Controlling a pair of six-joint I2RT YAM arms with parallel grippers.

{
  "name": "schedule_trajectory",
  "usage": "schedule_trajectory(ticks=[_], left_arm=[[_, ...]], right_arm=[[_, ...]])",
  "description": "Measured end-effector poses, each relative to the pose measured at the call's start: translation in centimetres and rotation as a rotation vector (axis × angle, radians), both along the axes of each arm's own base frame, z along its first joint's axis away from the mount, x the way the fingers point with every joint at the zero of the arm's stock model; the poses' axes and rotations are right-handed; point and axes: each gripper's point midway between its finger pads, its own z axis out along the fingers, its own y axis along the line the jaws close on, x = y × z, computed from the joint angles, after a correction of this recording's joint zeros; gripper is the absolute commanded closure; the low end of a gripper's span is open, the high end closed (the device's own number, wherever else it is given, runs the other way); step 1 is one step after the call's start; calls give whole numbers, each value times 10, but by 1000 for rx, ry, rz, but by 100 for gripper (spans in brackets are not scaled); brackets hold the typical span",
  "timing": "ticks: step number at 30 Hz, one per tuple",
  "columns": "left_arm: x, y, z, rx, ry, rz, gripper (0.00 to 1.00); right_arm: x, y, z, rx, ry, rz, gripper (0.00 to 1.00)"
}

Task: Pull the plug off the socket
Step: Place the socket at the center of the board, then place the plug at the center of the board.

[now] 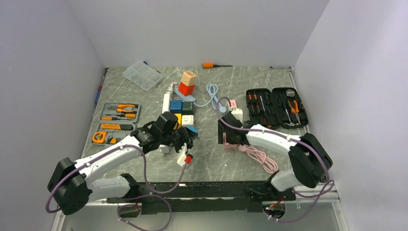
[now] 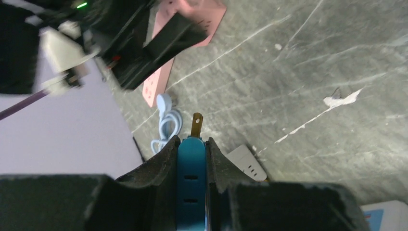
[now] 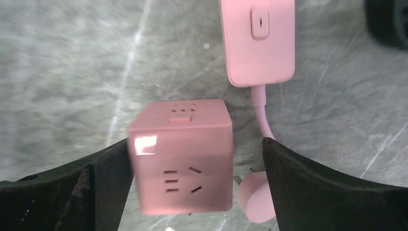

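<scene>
My left gripper [image 2: 191, 144] is shut on a blue plug [image 2: 191, 168], and one brass prong [image 2: 197, 124] sticks out past the fingertips, free in the air above the table. In the top view the left gripper [image 1: 186, 136] hovers at table centre-left. My right gripper [image 3: 197, 159] stands open around a pink cube socket [image 3: 180, 154], which looks blurred. The cube is against the left finger and well apart from the right one. A round pink plug [image 3: 255, 197] on a pink cord lies beside the cube. From above, the right gripper [image 1: 227, 137] is at table centre.
A pink power strip [image 3: 257, 38] lies just beyond the cube. A coiled pink cable [image 1: 262, 159] trails toward the right arm's base. Coloured cube sockets [image 1: 183, 111] and a white strip [image 1: 166, 102] sit at the middle back. Tool trays [image 1: 115, 122] lie left, an open tool case [image 1: 275, 107] right.
</scene>
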Motion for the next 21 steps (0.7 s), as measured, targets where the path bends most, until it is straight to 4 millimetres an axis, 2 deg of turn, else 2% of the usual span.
schedule_trajectory(ticks=[3,8,11,15,19,21], left_arm=[[-6,-8,-14,25,28,-36,100],[-14,-22,-43,84,94,-85,100],[-15,-31,-58,115,135,-98,100],[-23,-47,-71,137,166,-132,100],[-40,-69,-84,162,208,-177,97],[-47,-82,-88,169,231,-190,92]], right_arm=[[13,8,31,52,-53,7,0],[44,30,121,222,-240,36,0],[53,33,155,287,-319,42,0],[55,29,159,299,-329,36,0],[53,19,144,277,-302,23,0],[51,13,136,264,-289,13,0]])
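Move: The left hand already holds the blue plug adapter; the pink cube socket beside its table destination stands about 15 cm to its right, 1 cm ahead and 14 cm below. The white cube is some 9 cm ahead and 2 cm left, 13 cm down. The right hand's open fingers straddle the pink cube, its middle 2 cm below. From that hand the pink strip lies 12 cm ahead and 3 cm right, the round pink plug 3 cm back and 4 cm right, both about 3 cm down. Down, to the right and back, some 13 cm in all, the left hand carries the blue adapter towards the near side of the pink cube, its fingertips swinging back and down by about 20 degrees while they keep their grip. The right hand, already open, climbs clear of the cube and forward over the pink strip, tips its fingers forward and left, then sinks slightly while easing right. ##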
